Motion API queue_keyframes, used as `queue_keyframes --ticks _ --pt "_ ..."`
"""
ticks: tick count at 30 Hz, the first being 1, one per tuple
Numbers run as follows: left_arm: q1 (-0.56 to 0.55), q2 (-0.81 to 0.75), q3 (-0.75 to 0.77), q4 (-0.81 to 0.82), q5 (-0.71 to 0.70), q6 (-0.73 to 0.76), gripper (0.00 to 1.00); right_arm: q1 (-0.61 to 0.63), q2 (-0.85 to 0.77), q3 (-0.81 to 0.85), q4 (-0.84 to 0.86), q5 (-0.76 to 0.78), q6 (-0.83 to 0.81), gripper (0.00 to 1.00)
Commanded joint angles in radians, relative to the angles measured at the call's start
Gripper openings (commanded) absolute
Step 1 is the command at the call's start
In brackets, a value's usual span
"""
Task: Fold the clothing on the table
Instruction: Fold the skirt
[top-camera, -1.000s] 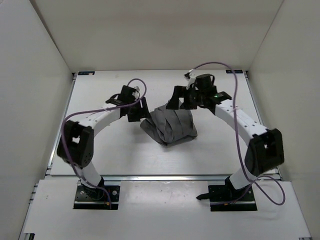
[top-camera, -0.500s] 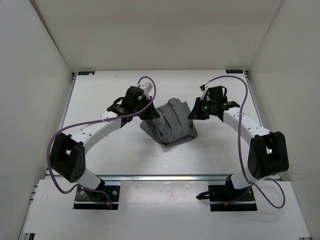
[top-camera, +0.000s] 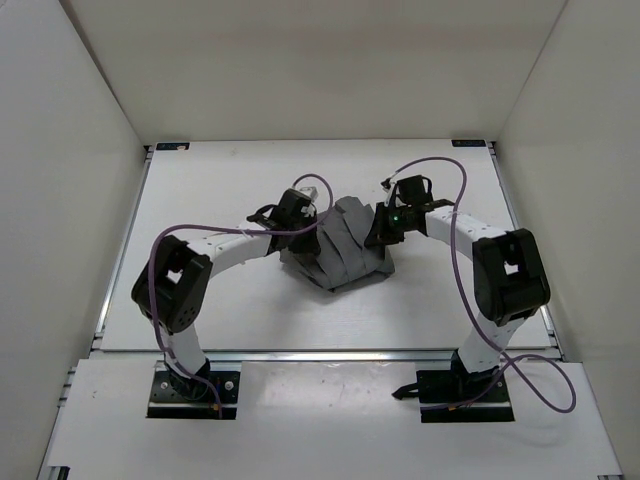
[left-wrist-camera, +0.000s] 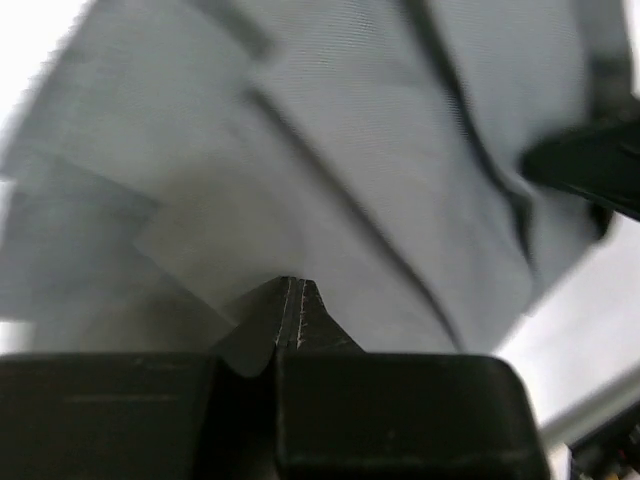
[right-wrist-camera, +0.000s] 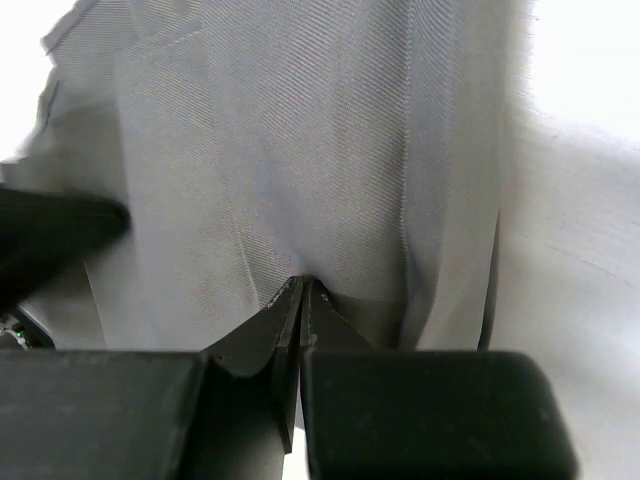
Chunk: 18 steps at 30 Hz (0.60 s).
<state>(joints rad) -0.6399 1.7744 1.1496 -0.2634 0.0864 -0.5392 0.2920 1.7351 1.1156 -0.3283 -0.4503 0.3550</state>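
Note:
The grey pleated clothing (top-camera: 340, 248) lies bunched near the middle of the white table (top-camera: 220, 180). My left gripper (top-camera: 305, 222) is at its left edge. In the left wrist view the jaws (left-wrist-camera: 293, 282) are shut, with their tips pinching a fold of the clothing (left-wrist-camera: 330, 150). My right gripper (top-camera: 376, 232) is at the right edge. In the right wrist view it (right-wrist-camera: 302, 282) is shut too, and the cloth (right-wrist-camera: 300, 150) puckers toward its tips. Each wrist view shows the other gripper as a dark shape at the far side of the fabric.
White walls enclose the table on the left, back and right. Black corner brackets (top-camera: 171, 147) (top-camera: 471, 144) mark the far corners, and a metal rail (top-camera: 330, 354) runs along the near edge. Purple cables loop above both arms.
Both arms moved inward onto the clothing from either side, and both grippers closed. The fabric between them has bunched up, with its pleats fanned out.

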Motion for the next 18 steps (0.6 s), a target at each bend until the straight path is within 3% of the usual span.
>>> queue_keyframes --ticks 1,7,9,10,12,14,16,18 --pt "0.064 -0.093 -0.045 -0.017 -0.083 0.013 0.0 -0.017 0.018 0.05 0.018 -0.008 -0.037 0.0" --pt "0.088 -0.135 -0.07 -0.039 -0.051 0.038 0.0 -0.054 0.06 0.111 -0.005 -0.059 -0.039 0.0" --pt "0.094 -0.138 -0.027 -0.072 -0.034 0.048 0.06 -0.059 0.043 0.162 -0.031 -0.082 -0.033 0.04" --pt "0.101 -0.142 -0.001 -0.095 -0.033 0.065 0.15 -0.057 0.023 0.19 -0.035 -0.088 -0.037 0.12" --pt "0.111 -0.147 0.051 -0.17 -0.016 0.106 0.48 -0.045 -0.02 0.214 -0.054 -0.061 -0.047 0.32" --pt "0.117 -0.147 0.135 -0.247 -0.008 0.195 0.84 -0.04 -0.089 0.237 -0.077 -0.008 -0.06 0.64" --pt "0.123 -0.145 0.194 -0.335 -0.04 0.243 0.93 -0.042 -0.129 0.245 -0.107 0.021 -0.065 0.8" --pt "0.118 -0.157 0.22 -0.431 -0.109 0.258 0.99 -0.051 -0.172 0.239 -0.132 0.048 -0.073 0.87"
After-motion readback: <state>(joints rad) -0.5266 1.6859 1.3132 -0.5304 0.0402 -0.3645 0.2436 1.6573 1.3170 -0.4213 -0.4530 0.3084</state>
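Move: The folded skirt's middle lies about 6 cm to the right of the left hand, level with it fore and aft, and roughly 7 cm to the left of the right hand; both shut grippers are low, with the cloth some 2 cm below each hand point. The skirt's left corner is about 8 cm left of the left hand. From the right hand, its far edge is some 10 cm ahead and 4 cm left. With its shut fingertips on the skirt, the left hand sweeps about 5 cm to its left along the cloth at nearly constant height, then spreads its fingers wide, coming free upward by some 6 cm and a little forward. The right hand, also shut and low on the cloth, slides forward, then opens wide as it lifts about 9 cm, ending 4 cm farther out with the fingertips tilted some 10 degrees outward. ##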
